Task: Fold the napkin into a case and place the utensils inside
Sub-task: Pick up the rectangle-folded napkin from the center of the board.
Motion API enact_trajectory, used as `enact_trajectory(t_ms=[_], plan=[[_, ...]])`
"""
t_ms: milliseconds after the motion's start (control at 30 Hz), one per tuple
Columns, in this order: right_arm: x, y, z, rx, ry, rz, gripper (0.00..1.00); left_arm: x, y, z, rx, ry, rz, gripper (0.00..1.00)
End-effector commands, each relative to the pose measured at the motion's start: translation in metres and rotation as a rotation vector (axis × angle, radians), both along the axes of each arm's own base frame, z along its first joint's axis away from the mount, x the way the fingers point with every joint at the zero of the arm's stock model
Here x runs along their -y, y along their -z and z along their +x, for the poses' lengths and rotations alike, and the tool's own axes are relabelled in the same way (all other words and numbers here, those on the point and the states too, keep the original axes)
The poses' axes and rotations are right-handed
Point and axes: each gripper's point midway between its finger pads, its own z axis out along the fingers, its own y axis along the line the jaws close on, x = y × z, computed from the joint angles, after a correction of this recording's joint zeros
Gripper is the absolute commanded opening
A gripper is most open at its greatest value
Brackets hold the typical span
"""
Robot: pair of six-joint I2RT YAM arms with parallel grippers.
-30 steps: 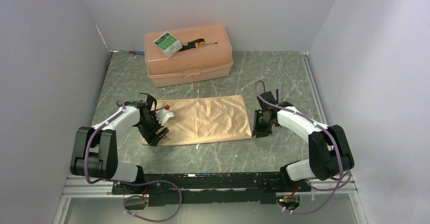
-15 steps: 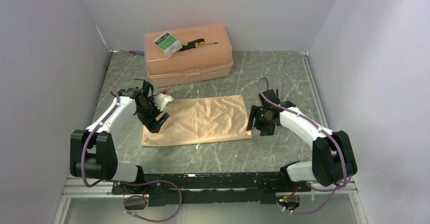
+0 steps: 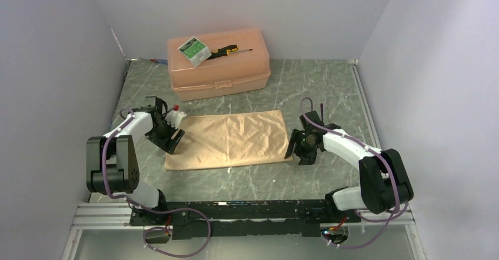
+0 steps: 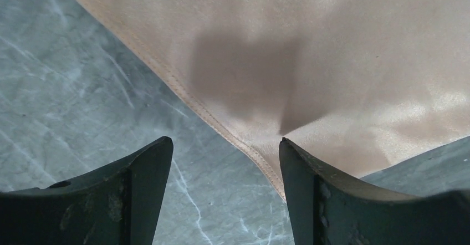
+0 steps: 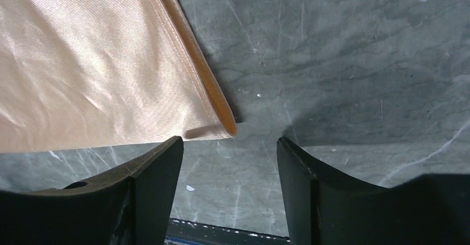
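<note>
The napkin (image 3: pixel 229 139) lies flat on the table as a wide peach-orange rectangle. My left gripper (image 3: pixel 166 141) hovers at its left edge, open. In the left wrist view the left gripper (image 4: pixel 224 145) straddles the napkin's (image 4: pixel 332 62) stitched hem with nothing pinched. My right gripper (image 3: pixel 298 149) is at the near right corner, open. In the right wrist view the napkin (image 5: pixel 83 62) ends in a corner just beyond the right gripper (image 5: pixel 228 142), and only bare table lies between the fingers. No cutlery is in view.
A rigid peach plastic box (image 3: pixel 219 66) stands at the back, with a green-and-white packet (image 3: pixel 194 50) and a screwdriver (image 3: pixel 230 50) on its lid. White walls close in the left, back and right. A black rail (image 3: pixel 235 210) runs along the near edge.
My left gripper has moved left and back, off the napkin's surface to its left edge. My right gripper has opened at the napkin's right edge and barely shifted.
</note>
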Motion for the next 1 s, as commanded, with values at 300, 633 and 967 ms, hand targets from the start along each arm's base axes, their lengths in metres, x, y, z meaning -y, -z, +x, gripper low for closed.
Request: enact_trajectory(t_ms=[300,633,967], plan=[[-0.005,0.015,0.001,0.006,0.128,0.08,0.47,-0.019,0.005,0.007,0.042,0.004,0.039,0.76],[0.002,0.018,0.006,0.025,0.176,0.064,0.19,-0.029,0.018,-0.001,0.024,0.028,0.074,0.76],[0.028,-0.006,0.034,0.114,0.238,-0.028,0.0,-0.008,0.032,0.002,-0.017,0.001,-0.002,0.74]])
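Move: The folded napkin's near-right corner sits practically between the right hand's open fingers, about 1 cm below; the fork lies some 12 cm ahead and 9 cm right of that hand. From the left hand, the near-left corner is about 6 cm back and 2 cm down, level sideways; the napkin's middle is roughly 20 cm right and 3 cm ahead, the pink box 22 cm ahead and 17 cm right. The right hand shuts its fingers on the napkin's near-right corner and pinches it, easing forward about 1.5 cm and turning some 10 degrees clockwise, after a slight swing left and back right. Meanwhile the left hand, its fingers still open, dips about 1.5 cm and shifts about 2 cm left across the napkin's left edge, its nearer finger coming to bear on the cloth there. ##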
